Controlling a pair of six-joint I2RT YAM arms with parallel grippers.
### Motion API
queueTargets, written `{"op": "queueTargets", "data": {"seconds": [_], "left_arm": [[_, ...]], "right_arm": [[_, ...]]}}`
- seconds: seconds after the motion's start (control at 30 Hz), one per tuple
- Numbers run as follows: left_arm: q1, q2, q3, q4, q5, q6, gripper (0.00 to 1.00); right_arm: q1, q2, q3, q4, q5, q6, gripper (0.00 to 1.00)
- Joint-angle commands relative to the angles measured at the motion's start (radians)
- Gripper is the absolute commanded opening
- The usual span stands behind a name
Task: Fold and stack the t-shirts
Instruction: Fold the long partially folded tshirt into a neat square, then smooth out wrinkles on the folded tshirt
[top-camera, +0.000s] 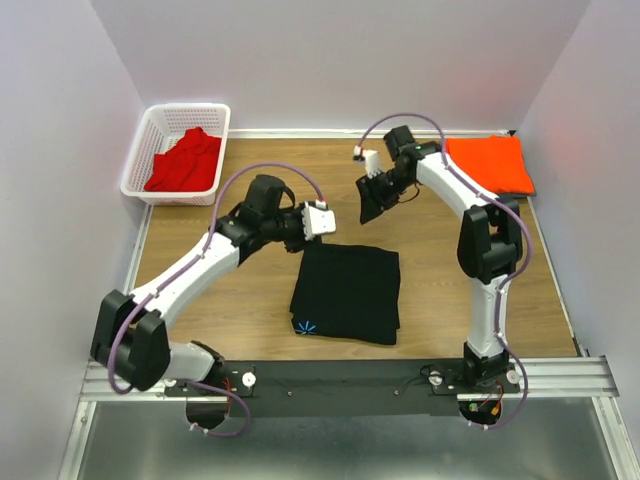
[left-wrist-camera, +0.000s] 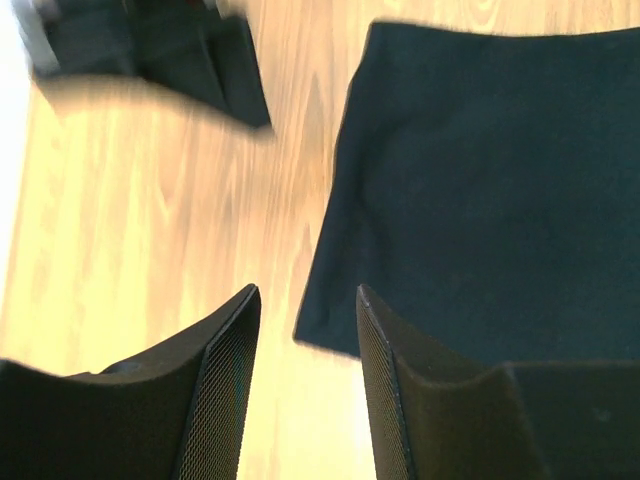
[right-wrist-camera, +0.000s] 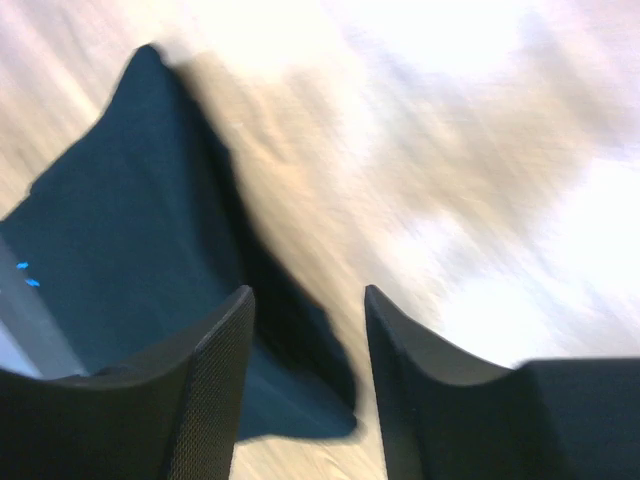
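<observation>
A black t-shirt (top-camera: 346, 290) lies folded into a flat rectangle in the middle of the wooden table. An orange t-shirt (top-camera: 490, 163) lies folded at the back right. A red t-shirt (top-camera: 185, 160) sits crumpled in the white basket. My left gripper (top-camera: 318, 235) hovers over the black shirt's far left corner, open and empty; in the left wrist view the left gripper (left-wrist-camera: 306, 292) frames the black t-shirt's (left-wrist-camera: 490, 190) corner. My right gripper (top-camera: 375, 205) hangs just beyond the shirt's far edge, open and empty. In the right wrist view, the right gripper (right-wrist-camera: 308, 292) is above the black t-shirt (right-wrist-camera: 110, 250).
The white mesh basket (top-camera: 150, 135) stands at the back left corner. White walls close in the table on three sides. The two grippers are close together over the table's middle; the right gripper (left-wrist-camera: 150, 50) shows in the left wrist view.
</observation>
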Motion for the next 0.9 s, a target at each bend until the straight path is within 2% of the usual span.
{"op": "queueTargets", "data": {"seconds": [0.0,0.27,0.53,0.87], "left_arm": [[0.111,0.100,0.082,-0.101,0.164,-0.091,0.52],[0.270,0.416,0.256,-0.240,0.316,-0.091,0.52],[0.286,0.595,0.377,-0.340,0.332,-0.046,0.52],[0.286,0.703,0.393,-0.347,0.361,-0.043,0.52]], "right_arm": [[-0.082,-0.045,0.058,-0.112,0.082,-0.046,0.58],[-0.110,-0.134,-0.184,-0.136,0.054,-0.143,0.56],[-0.112,-0.101,-0.269,-0.104,0.051,-0.192,0.56],[-0.112,-0.077,-0.300,-0.092,0.010,-0.208,0.52]]}}
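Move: The folded black shirt's far left corner lies about 6 cm ahead of the left hand, 3 cm to its left and 17 cm below; the shirt's far right corner is some 18 cm to the right of that corner and 1 cm nearer. The blue flower is about 12 cm back from the left hand and 5 cm to its left, at table height. From the right hand, the far right corner is about 5 cm back, 5 cm to the right and 8 cm below. Down onto the far corners come both open hands: the left first goes forward and a little left, then sinks, about 13 cm in all, rolling some 40 degrees about its right-pointing fingers. The right swings about 8 cm to the right, then draws back and down over the far right corner. Both slow with the fingers still apart at the corners, contact not visible. ##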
